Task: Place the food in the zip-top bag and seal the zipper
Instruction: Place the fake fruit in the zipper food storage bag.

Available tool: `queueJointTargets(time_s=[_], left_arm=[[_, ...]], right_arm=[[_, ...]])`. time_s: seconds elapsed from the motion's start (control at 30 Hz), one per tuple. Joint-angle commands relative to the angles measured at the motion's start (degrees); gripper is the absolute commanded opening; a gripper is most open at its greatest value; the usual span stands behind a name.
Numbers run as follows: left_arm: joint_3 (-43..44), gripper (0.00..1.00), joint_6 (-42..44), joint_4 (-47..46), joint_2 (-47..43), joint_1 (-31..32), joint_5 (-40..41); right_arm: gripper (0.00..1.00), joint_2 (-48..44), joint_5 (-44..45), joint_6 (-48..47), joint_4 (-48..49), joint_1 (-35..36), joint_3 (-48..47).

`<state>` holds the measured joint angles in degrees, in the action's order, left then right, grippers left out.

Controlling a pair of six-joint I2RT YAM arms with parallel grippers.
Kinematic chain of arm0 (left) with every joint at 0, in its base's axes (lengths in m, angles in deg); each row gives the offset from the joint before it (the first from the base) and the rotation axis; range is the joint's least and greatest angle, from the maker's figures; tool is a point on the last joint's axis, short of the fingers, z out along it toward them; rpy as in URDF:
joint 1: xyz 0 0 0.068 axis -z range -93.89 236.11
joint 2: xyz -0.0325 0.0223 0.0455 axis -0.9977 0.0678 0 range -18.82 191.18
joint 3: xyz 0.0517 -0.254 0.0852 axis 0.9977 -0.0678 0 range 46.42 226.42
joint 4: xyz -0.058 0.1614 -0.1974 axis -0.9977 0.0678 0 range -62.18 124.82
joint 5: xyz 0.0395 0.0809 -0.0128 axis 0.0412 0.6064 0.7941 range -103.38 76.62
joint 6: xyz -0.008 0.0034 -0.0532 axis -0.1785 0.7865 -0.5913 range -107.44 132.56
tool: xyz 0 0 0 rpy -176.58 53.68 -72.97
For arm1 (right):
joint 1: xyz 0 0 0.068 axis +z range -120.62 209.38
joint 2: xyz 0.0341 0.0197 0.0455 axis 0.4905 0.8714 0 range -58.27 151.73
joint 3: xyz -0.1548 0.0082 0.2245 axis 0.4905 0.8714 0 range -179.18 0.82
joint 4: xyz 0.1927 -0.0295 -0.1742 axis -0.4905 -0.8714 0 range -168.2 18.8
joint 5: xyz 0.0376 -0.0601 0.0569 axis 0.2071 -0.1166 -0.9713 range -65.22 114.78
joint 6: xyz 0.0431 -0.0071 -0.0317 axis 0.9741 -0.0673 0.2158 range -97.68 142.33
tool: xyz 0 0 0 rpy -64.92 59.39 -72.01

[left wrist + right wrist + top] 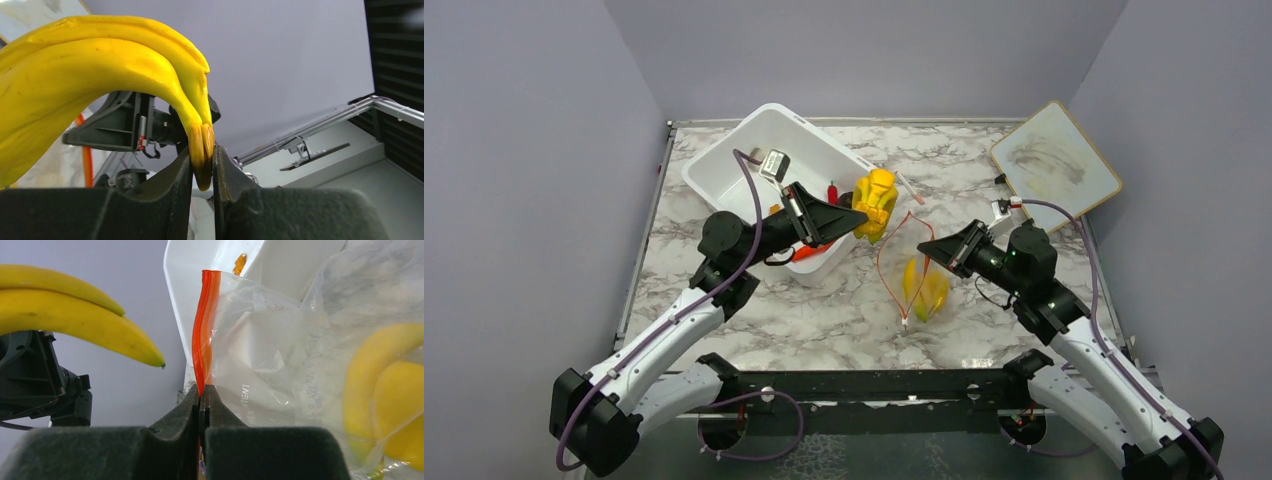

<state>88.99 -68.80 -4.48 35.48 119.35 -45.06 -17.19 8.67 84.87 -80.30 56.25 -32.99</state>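
Observation:
My left gripper (pixel 854 224) is shut on the brown stem end of a yellow banana bunch (pixel 875 204), holding it in the air just left of the bag's mouth. In the left wrist view the banana (pixel 100 65) arches up from the left gripper (pixel 204 167). The clear zip-top bag (pixel 914 280) lies on the marble table with a yellow toy food (pixel 926 290) inside. My right gripper (pixel 922 247) is shut on the red-orange zipper (pixel 202 340) rim, lifting the mouth edge. The right wrist view shows the right gripper (pixel 201 394), the bag (pixel 260 355) and the yellow food (pixel 385 390) in it.
A white tub (pixel 769 140) stands at the back left behind the left arm, with a red chili (pixel 832 190) and an orange piece (pixel 809 252) in it. A wood-framed whiteboard (pixel 1054 165) leans at the back right. A thin white stick (pixel 911 188) lies near the bag.

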Motion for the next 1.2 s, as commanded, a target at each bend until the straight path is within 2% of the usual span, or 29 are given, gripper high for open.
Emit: queueJointTargets(time_s=[0.0, 0.23, 0.43, 0.93, 1.17], left_arm=[[-1.6, 0.0, -6.3, -9.3, 1.4, 3.3, 3.9], [-4.7, 0.0, -11.5, -15.7, 4.3, 8.4, 6.9], [-8.3, 0.0, -15.7, -20.5, 5.9, 10.3, 9.0], [-14.3, 0.0, -20.3, -24.9, 10.3, 11.5, 10.7], [-14.6, 0.0, -19.9, -24.9, 12.4, 11.8, 9.7]], right_arm=[[0.01, -0.5, 0.7, 1.1, 4.6, -0.1, 1.3], [0.01, -2.2, 1.4, 1.0, 5.6, -0.1, 2.0], [0.01, -2.3, 1.4, 1.1, 5.4, -0.1, 1.9], [0.01, -2.4, 0.1, -0.2, 7.8, -0.1, 1.8], [0.01, -3.0, 0.2, -1.5, 8.4, -0.1, 1.6]])
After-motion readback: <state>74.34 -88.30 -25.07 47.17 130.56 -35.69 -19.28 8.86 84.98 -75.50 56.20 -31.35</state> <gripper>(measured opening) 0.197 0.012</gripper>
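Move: The bananas hang by their stems from the left gripper. The middle of the bag's open mouth is level with this hand in reach, about 8 cm to its right and 16 cm below. The rim corner pinched by the right gripper is some 4 cm ahead, 12 cm right and 17 cm below; the food already in the bag lies roughly 8 cm ahead, 14 cm right and 34 cm down. From the right gripper the mouth's middle is about 4 cm back, 4 cm left and 1 cm lower. Bring the left gripper about 9 cm down and 5 cm to the right, swinging right and slightly back first, then sinking, to lower the bananas between the bag's rims. Keep the grip on the stems and roll the wrist some 25 degrees so the hand's forward side dips. Hold the right gripper shut on the rim, easing it up slightly. ##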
